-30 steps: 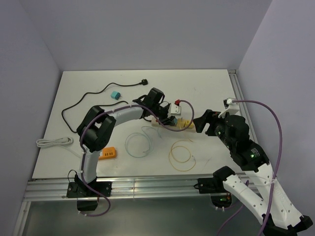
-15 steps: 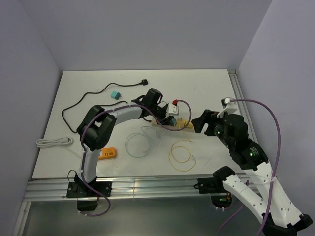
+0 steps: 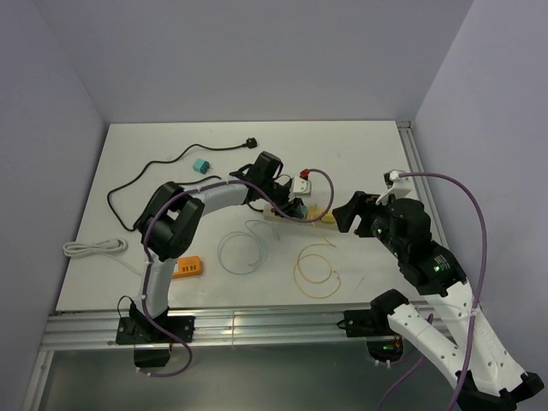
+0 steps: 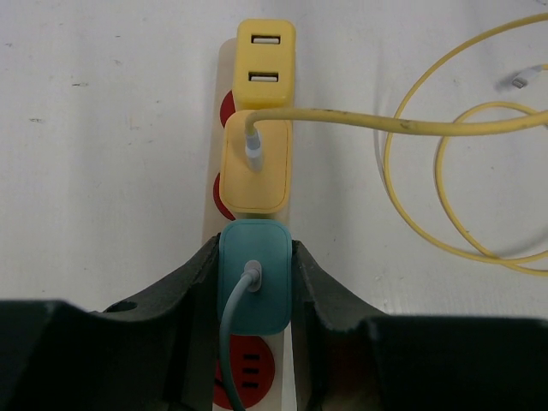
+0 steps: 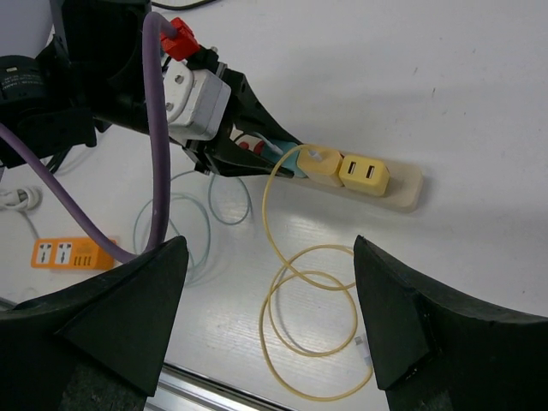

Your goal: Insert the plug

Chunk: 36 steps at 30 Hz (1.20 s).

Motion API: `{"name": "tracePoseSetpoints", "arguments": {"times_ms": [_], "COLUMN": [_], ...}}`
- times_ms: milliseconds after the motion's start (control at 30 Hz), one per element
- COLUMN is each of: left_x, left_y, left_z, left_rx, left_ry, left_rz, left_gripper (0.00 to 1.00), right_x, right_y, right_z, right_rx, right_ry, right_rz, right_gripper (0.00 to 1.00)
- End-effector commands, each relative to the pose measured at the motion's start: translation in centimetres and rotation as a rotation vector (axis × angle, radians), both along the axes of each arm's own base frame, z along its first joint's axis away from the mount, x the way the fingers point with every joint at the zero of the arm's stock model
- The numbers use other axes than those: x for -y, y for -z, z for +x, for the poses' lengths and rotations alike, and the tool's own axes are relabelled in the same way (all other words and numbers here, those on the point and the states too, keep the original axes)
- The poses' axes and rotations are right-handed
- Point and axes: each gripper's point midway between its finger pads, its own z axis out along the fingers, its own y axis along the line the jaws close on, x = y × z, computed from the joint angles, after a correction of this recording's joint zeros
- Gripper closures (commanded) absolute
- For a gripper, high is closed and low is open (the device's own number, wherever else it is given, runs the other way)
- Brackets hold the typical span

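In the left wrist view a teal plug (image 4: 254,278) with a pale teal cable is clamped between my left gripper's (image 4: 254,257) black fingers. It sits over the cream power strip (image 4: 224,60), right beside a yellow plug (image 4: 255,167) and just past a red socket (image 4: 242,381). How deep it is seated I cannot tell. From above, the left gripper (image 3: 295,204) is over the strip (image 3: 318,216). My right gripper (image 3: 347,214) hovers right of the strip, wide open and holding nothing (image 5: 270,291). Its view also shows the strip (image 5: 402,190) and the teal plug (image 5: 291,163).
A yellow two-port adapter (image 4: 266,51) fills the strip's far end. Yellow cable loops (image 3: 315,270) and pale teal cable loops (image 3: 240,251) lie in front of the strip. An orange adapter (image 3: 187,268), a white cable coil (image 3: 90,248), a black cord (image 3: 250,143) and a teal block (image 3: 201,165) lie to the left.
The left gripper with the teal plug has stayed in place over the strip. The right gripper has crept a little to the left, still open.
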Motion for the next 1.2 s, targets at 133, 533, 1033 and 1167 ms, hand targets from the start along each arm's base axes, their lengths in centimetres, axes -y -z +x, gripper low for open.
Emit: {"name": "tracePoseSetpoints", "arguments": {"times_ms": [133, 533, 1033, 1167], "left_x": [-8.3, -7.7, -5.6, -5.2], "left_y": [13.0, 10.1, 4.6, 3.1], "left_z": [-6.6, -3.8, -0.4, -0.2], "left_rx": [-0.290, -0.171, -0.051, -0.037], "left_ry": [-0.113, -0.204, -0.229, -0.231], "left_rz": [0.412, 0.357, 0.222, 0.187], "left_gripper": [1.00, 0.68, 0.22, 0.00], "right_x": [0.1, 0.4, 0.6, 0.8], "right_y": [-1.3, -1.4, -1.4, -1.3], "right_z": [0.1, -0.1, -0.1, -0.2], "right_rx": [0.048, 0.057, 0.068, 0.072], "right_ry": [0.008, 0.016, 0.026, 0.030], "right_rz": [0.024, 0.028, 0.022, 0.023], "right_gripper": [0.15, 0.15, 0.15, 0.15]}}
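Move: The teal plug is still pinched between my left fingertips on the white power strip, practically at the hand point. The yellow plug with the cable stands about 4 cm to the right and 1 cm back. The yellow cube is some 8 cm right and 2 cm back. An empty red socket lies about 4 cm to the left, level fore and aft, some 3 cm lower. From my right hand the teal plug is about 11 cm ahead, 13 cm left and 20 cm down. I keep my left hand on the teal plug at first, barely shifting and tipping the wrist a few degrees. Then I open the fingers wide, let go of the plug and draw the hand back leftward along the strip about 4 cm while it sinks some 3 cm, turning roughly 10 degrees counter-clockwise, until the fingers spread to either side of the free red socket. ##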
